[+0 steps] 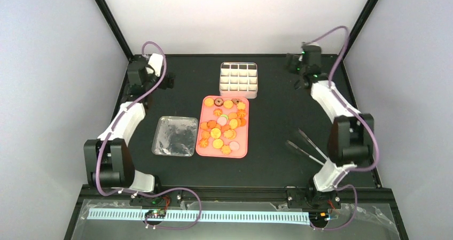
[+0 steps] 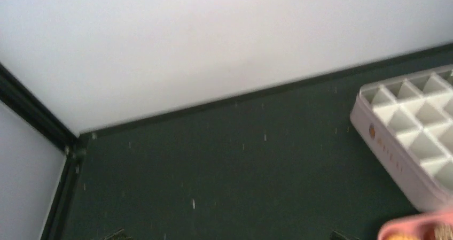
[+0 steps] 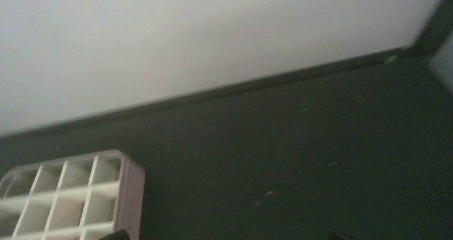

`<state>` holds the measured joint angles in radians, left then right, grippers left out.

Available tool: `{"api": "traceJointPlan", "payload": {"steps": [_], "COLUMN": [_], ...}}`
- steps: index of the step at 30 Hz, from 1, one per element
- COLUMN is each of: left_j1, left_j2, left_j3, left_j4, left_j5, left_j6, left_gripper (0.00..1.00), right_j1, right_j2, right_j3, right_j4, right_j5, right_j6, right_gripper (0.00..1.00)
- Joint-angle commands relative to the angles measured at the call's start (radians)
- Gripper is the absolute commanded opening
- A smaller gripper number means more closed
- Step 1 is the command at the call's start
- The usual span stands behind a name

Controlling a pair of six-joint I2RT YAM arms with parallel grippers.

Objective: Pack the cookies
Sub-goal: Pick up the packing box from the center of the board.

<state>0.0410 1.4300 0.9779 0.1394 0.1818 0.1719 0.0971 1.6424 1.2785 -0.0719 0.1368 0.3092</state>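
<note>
The cookies, mostly orange-golden with a few brown, pink and green ones, lie heaped on a pink tray at the table's middle. Just behind it stands a white gridded tin, its cells empty. My left gripper hovers open at the back left, away from the tray. My right gripper hovers open at the back right. In the left wrist view the tin and a corner of the pink tray show at the right. In the right wrist view the tin sits at the lower left.
A clear, shiny lid lies left of the pink tray. A pair of silvery tongs lies on the black mat at the right, near the right arm's base. White walls and a black frame close the back and sides.
</note>
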Motion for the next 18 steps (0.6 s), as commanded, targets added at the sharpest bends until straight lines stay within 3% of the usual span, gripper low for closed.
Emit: {"api": "traceJointPlan", "payload": {"steps": [1,8,18], "left_j1": [0.042,0.073,0.074], "left_j2": [-0.032,-0.192,-0.297], "left_j3": [-0.021,-0.108,-0.165], "left_j4": [-0.367,-0.482,-0.566], "left_j5": [0.032,0.12,0.15], "left_j6": [0.062,0.122,0.181], "left_gripper": [0.99,0.99,0.99], "right_j1": [0.105,0.211,0.23], "right_j2": [0.156,0.395,0.643], "right_j3": [0.183,0.438,0.723], "right_j4": [-0.233,-0.353,-0.529], "right_j5": [-0.061,-0.056,-0.025], "right_j6": [-0.046,-0.046,-0.014], "right_gripper": [0.95,0.78,0.55]}}
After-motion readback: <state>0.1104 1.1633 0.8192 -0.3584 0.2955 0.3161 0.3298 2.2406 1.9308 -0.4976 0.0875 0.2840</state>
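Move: The packing box lies about 24 cm to the right hand's left, some 5 cm ahead and roughly 20 cm below. Nearer the bases, the pink cookie tray is centred about 33 cm left of that hand and 13 cm back. The steel tray sits 18 cm farther left of the pink one and some 4 cm nearer the bases. From the left hand, the box is about 28 cm right, 10 cm ahead and 20 cm below. To the packing box's right wall comes the right hand, sweeping about 15 cm left while sinking 12 cm and reaching some 7 cm forward; it tips down about 20 degrees, turns counter-clockwise and narrows its wide-open fingers to little over half. The left hand, still open and empty, backs off 11 cm and drops 7 cm towards the steel tray, its fingers tipping down. ##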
